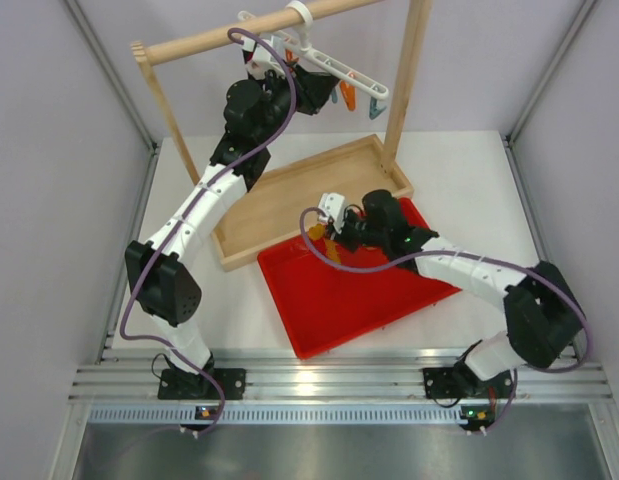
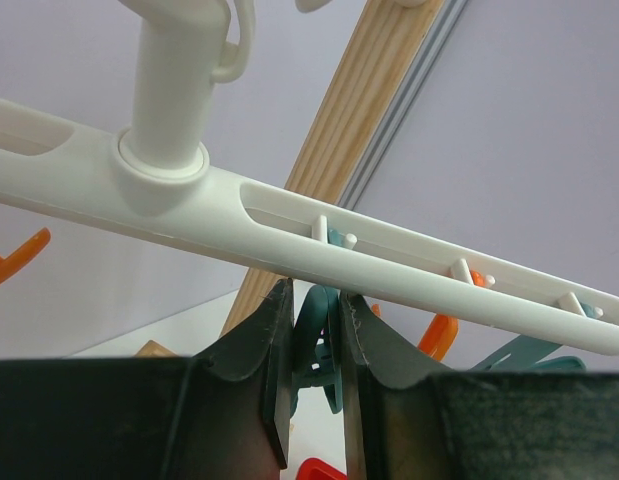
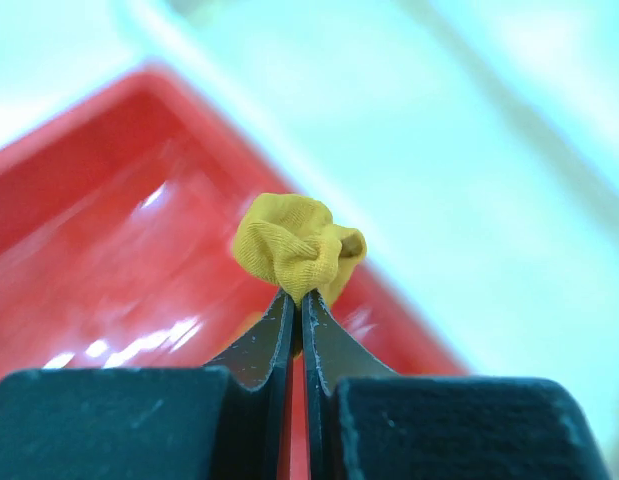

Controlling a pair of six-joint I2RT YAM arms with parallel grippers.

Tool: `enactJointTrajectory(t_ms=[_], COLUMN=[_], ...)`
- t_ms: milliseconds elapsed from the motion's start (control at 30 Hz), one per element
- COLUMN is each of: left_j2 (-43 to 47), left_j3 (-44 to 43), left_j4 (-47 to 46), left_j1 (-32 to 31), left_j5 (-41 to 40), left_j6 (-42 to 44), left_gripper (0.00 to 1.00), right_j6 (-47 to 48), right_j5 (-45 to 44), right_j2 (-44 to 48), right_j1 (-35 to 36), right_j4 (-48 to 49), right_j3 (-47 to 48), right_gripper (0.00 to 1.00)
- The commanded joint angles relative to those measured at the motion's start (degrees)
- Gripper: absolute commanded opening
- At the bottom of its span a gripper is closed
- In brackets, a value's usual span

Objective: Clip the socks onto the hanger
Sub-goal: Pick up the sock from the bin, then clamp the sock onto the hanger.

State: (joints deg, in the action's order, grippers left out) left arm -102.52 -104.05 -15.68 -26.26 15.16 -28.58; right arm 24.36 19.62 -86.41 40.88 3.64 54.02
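The white hanger hangs by its hook from the wooden rail, with orange and teal clips under its bar. My left gripper is up at the bar, shut on a teal clip that sits squeezed between its fingers. My right gripper is low over the red tray and shut on a bunched mustard sock, pinched at the fingertips. From above, that sock is a small orange patch at the right gripper. I see no other sock.
The wooden rail frame stands at the back, its right post next to the hanger. A shallow wooden tray lies below it. The red tray sits in front, overlapping the wooden tray's corner. Free clips hang right of my left gripper.
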Motion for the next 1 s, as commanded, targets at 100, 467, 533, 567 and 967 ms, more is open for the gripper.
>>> enactJointTrajectory(t_ms=[100, 467, 533, 567, 967], left_j2=[-0.4, -0.93, -1.19, -1.36, -3.21], left_j3=[0.34, 0.25, -0.01, -0.19, -2.47], left_j4=[3.99, 3.99, 3.82, 3.82, 4.96], left_j1=[0.33, 0.33, 0.33, 0.33, 0.42], left_j5=[1.72, 3.82, 4.27, 4.53, 6.2], left_j6=[-1.39, -3.24, -3.41, -3.59, -3.5], left_gripper=[0.0, 0.0, 0.0, 0.0, 0.0], right_j6=[11.13, 34.78, 37.86, 38.56, 43.76], right_j5=[-1.86, -17.67, -18.39, -18.56, -17.42], right_j2=[8.71, 0.73, -3.21, -4.37, -10.62], right_j1=[-2.12, -3.09, -3.79, -4.05, -4.76], right_j4=[4.35, 55.6, 61.29, 64.01, 76.78], right_j3=[6.27, -0.76, -0.5, -0.23, 4.25], right_gripper=[0.0, 0.0, 0.0, 0.0, 0.0])
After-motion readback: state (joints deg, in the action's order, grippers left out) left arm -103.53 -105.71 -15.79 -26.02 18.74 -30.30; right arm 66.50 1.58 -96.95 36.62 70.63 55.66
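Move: The right hand already holds a yellow sock low over the bin. The teal clip it is bound for is about 17 cm ahead, 1 cm to the right and 32 cm above. The orange clip hangs 3 cm to the right of that clip and 1 cm nearer, the end teal clip about 7 cm right and 3 cm nearer. The other yellow sock lies 4 cm ahead, 10 right and 12 below. For the left hand, the teal clip is right between its fingers. Upward first and fast, then sweeping forward and a little right, and at the last climbing again, the right hand carries the pinched sock out of the bin area towards the teal clip, rising some 22 cm and reaching about 12 cm out. On the way its wrist swings the fingers from slanting down to pointing up, roughly 75 degrees, with a slight clockwise turn. The left hand keeps its pinch on the clip. ##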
